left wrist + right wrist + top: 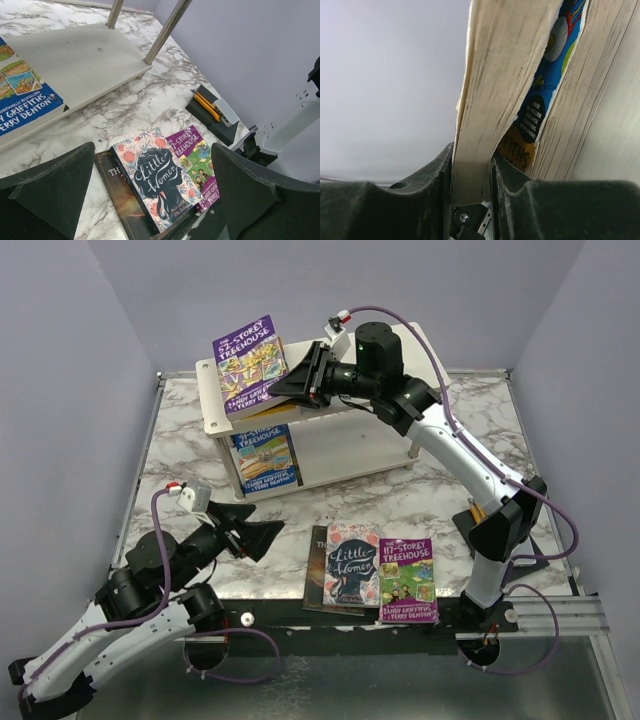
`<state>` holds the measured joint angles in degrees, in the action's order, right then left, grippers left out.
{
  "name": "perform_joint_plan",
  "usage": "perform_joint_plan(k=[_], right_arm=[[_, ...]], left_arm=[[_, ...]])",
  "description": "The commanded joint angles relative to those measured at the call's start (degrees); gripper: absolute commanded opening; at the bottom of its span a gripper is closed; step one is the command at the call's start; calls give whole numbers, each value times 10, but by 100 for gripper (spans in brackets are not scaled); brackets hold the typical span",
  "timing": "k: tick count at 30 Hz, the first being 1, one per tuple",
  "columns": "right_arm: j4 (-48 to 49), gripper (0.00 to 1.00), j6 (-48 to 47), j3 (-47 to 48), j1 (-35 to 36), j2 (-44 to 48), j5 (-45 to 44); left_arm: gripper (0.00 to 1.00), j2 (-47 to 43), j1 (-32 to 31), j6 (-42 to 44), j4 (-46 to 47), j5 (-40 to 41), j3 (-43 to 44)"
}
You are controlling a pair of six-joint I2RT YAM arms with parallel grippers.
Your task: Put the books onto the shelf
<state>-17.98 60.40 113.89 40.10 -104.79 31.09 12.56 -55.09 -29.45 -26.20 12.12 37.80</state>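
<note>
My right gripper (300, 375) (472, 175) is shut on the page edge of a purple Treehouse book (250, 365) (495, 90), held tilted over the left end of the shelf's (425, 345) top board. Another book with a blue and orange cover (545, 115) lies just under it. A blue Treehouse book (264, 458) (20, 95) lies on the lower tier (80, 60). Near the table's front edge are Little Women (350, 563) (157, 175), a purple Treehouse book (406, 580) (197, 160) and a dark brown book (315, 570) (115, 195). My left gripper (262, 530) (150, 192) hovers open to their left, holding nothing.
A black block with a yellow-handled tool (212, 110) sits on the marble table by the right arm's base. Purple walls close in the left, back and right sides. The shelf's metal legs (162, 35) stand at the lower board's corners.
</note>
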Motion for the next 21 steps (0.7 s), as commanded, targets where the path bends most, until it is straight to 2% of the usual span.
perform_joint_plan(k=[1, 3, 21], right_arm=[[30, 34, -13, -11, -4, 22, 3], [30, 39, -15, -15, -4, 27, 1], [-1, 50, -56, -56, -4, 82, -69]], left_arm=[[99, 4, 2, 7, -3, 11, -4], [99, 4, 1, 6, -3, 11, -4], [99, 4, 1, 6, -3, 15, -3]])
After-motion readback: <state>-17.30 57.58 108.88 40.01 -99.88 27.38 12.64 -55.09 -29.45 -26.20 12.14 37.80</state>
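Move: The right hand, fingers pointing left, already has the near right corner of the 52-Storey book on the shelf's top board; the book's middle is about 5 cm ahead and 6 cm left, roughly level. Just beneath lies the orange 130-Storey book, 5 cm ahead, 5 cm left and some 4 cm down. The 91-Storey book on the lower board sits roughly 5 cm ahead, 4 cm left and 25 cm below. From the left hand the 52-Storey book is around 25 cm ahead, 2 cm left, 12 cm up. The right fingers ease their grip on the corner of the 52-Storey book, opening from about a quarter to half wide. After a tiny dip the hand draws off to the right by nearly 2 cm, away from the books, rising slightly near the end, with its tips still close around the corner. ##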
